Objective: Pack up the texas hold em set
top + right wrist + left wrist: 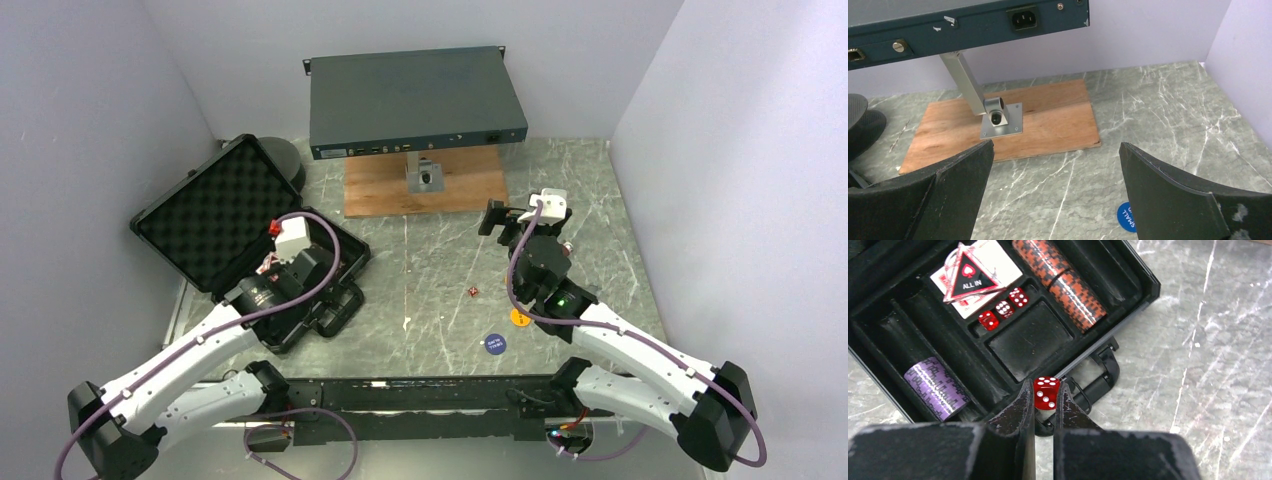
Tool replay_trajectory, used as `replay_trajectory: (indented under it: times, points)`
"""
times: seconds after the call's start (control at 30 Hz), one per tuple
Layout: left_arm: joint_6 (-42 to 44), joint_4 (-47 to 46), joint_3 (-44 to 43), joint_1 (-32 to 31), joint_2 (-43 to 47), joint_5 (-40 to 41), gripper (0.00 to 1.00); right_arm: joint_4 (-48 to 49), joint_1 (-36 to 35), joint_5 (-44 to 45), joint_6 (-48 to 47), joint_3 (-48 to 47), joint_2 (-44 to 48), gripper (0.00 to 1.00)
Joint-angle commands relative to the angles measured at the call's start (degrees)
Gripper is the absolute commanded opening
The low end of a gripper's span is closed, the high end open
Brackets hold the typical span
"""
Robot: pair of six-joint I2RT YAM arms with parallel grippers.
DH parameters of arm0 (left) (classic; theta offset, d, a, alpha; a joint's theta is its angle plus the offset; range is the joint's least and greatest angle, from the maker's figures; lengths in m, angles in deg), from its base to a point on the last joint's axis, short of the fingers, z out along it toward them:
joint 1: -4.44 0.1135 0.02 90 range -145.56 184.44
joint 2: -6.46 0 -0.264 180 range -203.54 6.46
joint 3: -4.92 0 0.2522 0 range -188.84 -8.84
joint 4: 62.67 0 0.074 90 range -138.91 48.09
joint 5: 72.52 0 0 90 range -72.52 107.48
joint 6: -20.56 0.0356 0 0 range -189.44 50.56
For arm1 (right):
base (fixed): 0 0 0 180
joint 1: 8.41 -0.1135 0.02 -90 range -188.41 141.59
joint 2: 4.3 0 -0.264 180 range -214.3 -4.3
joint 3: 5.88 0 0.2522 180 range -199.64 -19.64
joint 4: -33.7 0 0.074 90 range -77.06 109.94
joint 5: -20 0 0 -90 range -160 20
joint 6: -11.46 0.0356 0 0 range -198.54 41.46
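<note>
The black briefcase [200, 215] lies open at the left, its foam lid leaning back. Its tray [1023, 342] holds a white card deck with an "ALL IN" triangle [973, 277], three red dice [1004, 308], a brown chip roll [1068, 282] and a purple chip roll [935, 387]. My left gripper [1047, 390] is shut on a red die [1047, 392] above the case's front edge by the handle [1103, 375]. On the table lie one more red die [474, 291], an orange disc [519, 317] and a blue disc [494, 343]. My right gripper [1055, 190] hangs open and empty above the table.
A big flat grey metal box [415, 100] stands on a metal post over a wooden board [425, 185] at the back. A black round spool [285, 160] sits behind the case lid. Pale walls close in the left, back and right sides.
</note>
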Motion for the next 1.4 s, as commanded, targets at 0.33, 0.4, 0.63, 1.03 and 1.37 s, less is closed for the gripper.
replay_trajectory:
  times: [0.33,0.4,0.63,1.03,1.37]
  points:
    - [8.05,-3.82,1.08,16.98,-1.14,-9.75,0.00,2.70,0.22,-0.35,0.53,0.04,0.35,1.00]
    - [9.22,-5.20,1.49,19.80,-0.91,-11.98,0.00,2.69,0.24,-0.41,0.59,-0.05,0.43,1.00]
    - [12.60,-7.97,2.59,29.71,-0.78,-18.71,0.00,2.54,0.22,-0.52,0.67,-0.03,0.44,1.00]
    - [14.50,-11.47,3.75,42.14,-4.68,-28.87,0.00,3.87,0.22,-0.43,0.11,0.66,0.88,1.00]
    - [13.13,-15.07,7.22,54.65,-5.86,-38.15,0.00,3.88,0.23,-0.63,0.16,0.63,0.37,1.00]
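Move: The left hand holds a red die over the case's front edge. The row of three dice it is bringing it to lies about 10 cm ahead, 9 cm to its left and 10 cm below. At about that same depth, the orange chips lie some 15 cm ahead and 4 cm left, the cards 14 cm ahead and 12 cm left, and the purple chips level with the hand, 14 cm left. From the idle right hand the dice row is about 43 cm left, level ahead, and 22 cm lower. Still pinching the red die between its fingertips, the left hand sweeps about 12 cm to the left, in over the open case and closer to the dice row, easing forward a little for most of the way and sinking some 5 cm. As it travels the wrist turns roughly 20 degrees counter-clockwise, tips further down and rolls its left side lower, bringing the hand more in line with the case, and the fingers stay shut. ##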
